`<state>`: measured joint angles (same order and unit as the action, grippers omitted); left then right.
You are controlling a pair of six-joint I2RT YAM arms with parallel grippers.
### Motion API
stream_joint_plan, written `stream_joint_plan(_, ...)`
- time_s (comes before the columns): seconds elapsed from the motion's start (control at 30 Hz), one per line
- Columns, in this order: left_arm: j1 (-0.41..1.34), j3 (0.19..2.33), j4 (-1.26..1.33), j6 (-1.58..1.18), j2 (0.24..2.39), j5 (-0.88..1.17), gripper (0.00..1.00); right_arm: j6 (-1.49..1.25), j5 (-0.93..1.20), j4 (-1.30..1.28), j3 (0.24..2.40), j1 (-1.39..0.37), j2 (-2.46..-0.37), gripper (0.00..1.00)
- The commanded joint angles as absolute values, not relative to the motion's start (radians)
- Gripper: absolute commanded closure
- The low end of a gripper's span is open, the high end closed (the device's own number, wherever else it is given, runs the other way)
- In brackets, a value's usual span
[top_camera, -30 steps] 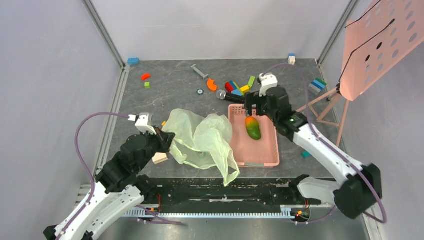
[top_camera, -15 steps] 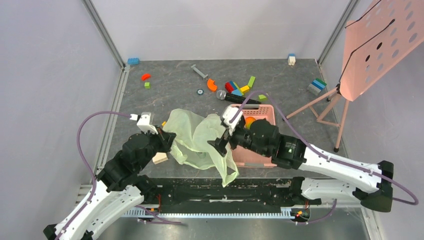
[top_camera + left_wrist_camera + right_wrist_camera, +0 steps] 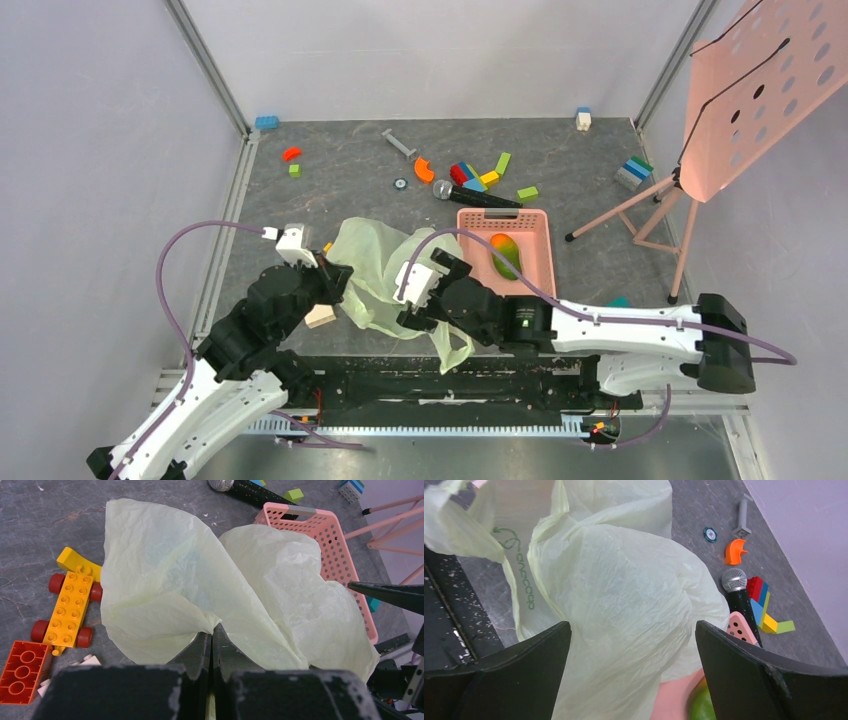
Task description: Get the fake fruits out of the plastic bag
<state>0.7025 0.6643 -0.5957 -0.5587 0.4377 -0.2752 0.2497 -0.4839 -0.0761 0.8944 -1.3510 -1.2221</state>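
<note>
The pale green plastic bag (image 3: 385, 272) lies crumpled on the dark table, left of the pink basket (image 3: 536, 232). My left gripper (image 3: 336, 282) is shut on a pinch of the bag's left edge; in the left wrist view the film bunches at the closed tips (image 3: 212, 628). My right gripper (image 3: 414, 302) hangs open over the bag's near right side, with the bag (image 3: 624, 595) filling the gap between its fingers (image 3: 544, 645). One fake fruit, an orange-green mango (image 3: 506, 254), lies in the basket; its green end (image 3: 701, 707) shows in the right wrist view. I cannot see what is inside the bag.
A black microphone (image 3: 475, 196) and coloured toy blocks (image 3: 478, 177) lie behind the basket. A yellow toy car (image 3: 70, 605) and a red brick (image 3: 22, 672) sit left of the bag. A pink music stand (image 3: 750, 90) rises at the right.
My right gripper swung from above the basket, leftward and nearer, to the bag's near right side, staying open. The mango stayed in the basket. The left gripper kept its hold.
</note>
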Motion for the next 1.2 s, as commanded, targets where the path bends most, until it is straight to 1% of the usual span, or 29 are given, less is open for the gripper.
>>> stream_joint_plan(0.0,0.7,0.695,-0.571,-0.582,0.43,-0.262,0.96,0.308,-0.578,-0.008,0.933,-1.349,-1.283,0.02)
stream_joint_plan(0.03,0.7,0.696,-0.572,-0.582,0.43,-0.264,0.96,0.309,-0.596,-0.009,0.95,-1.345,-1.304,0.02)
stream_joint_plan(0.07,0.699,0.698,-0.572,-0.581,0.43,-0.264,0.96,0.307,-0.61,-0.016,0.966,-1.332,-1.322,0.05)
stream_joint_plan(0.13,0.699,0.7,-0.574,-0.58,0.428,-0.267,0.96,0.274,-0.605,-0.034,0.996,-1.29,-1.347,0.17)
stream_joint_plan(0.17,0.699,0.701,-0.575,-0.58,0.427,-0.269,0.96,0.244,-0.577,-0.038,1.007,-1.26,-1.35,0.26)
stream_joint_plan(0.27,0.7,0.703,-0.583,-0.579,0.419,-0.273,0.96,0.15,-0.416,-0.026,1.02,-1.135,-1.335,0.47)
stream_joint_plan(0.33,0.7,0.706,-0.59,-0.579,0.416,-0.276,0.96,0.104,-0.309,-0.008,1.019,-1.074,-1.327,0.57)
stream_joint_plan(0.37,0.7,0.706,-0.593,-0.578,0.414,-0.277,0.96,0.087,-0.266,0.005,1.018,-1.048,-1.327,0.6)
stream_joint_plan(0.5,0.699,0.703,-0.595,-0.582,0.412,-0.276,0.96,0.002,-0.14,0.019,1.038,-0.954,-1.372,0.61)
stream_joint_plan(0.67,0.699,0.703,-0.588,-0.583,0.421,-0.274,0.96,-0.104,-0.136,0.002,1.031,-0.876,-1.433,0.62)
stream_joint_plan(0.9,0.7,0.714,-0.593,-0.573,0.425,-0.273,0.96,-0.199,-0.127,-0.083,1.015,-0.776,-1.504,0.83)
stream_joint_plan(1.0,0.699,0.713,-0.598,-0.573,0.421,-0.273,0.96,-0.203,-0.11,-0.077,1.002,-0.76,-1.501,0.84)
stream_joint_plan(1.17,0.7,0.71,-0.597,-0.576,0.42,-0.27,0.95,-0.174,-0.095,-0.063,1.001,-0.759,-1.444,0.81)
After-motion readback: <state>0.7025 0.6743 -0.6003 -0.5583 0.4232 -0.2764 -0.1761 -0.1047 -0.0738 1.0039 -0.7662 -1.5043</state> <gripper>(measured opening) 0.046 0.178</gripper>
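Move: The plastic bag's loose right side bulges about 8 cm ahead of the open right hand, some 2 cm to its right and 9 cm lower. The basket's middle is roughly 8 cm ahead, 17 cm to the right and 17 cm below; the mango in it is about 11 cm ahead and 17 cm to the right. From the left hand, already pinching the bag's left edge, that loose side lies about 6 cm ahead, 19 cm to the right and 9 cm lower. The plastic bag's loose right side is gathered and pinched by the right hand, which dips a little, sweeps forward as its fingers partly close, then sinks and edges right towards the basket as they close almost fully on a fold; about 15 cm forward and 7 cm down in all. The wrist tips downward and swings some 25 degrees clockwise. The left hand stays put, keeping its pinch on the bag's other edge. ##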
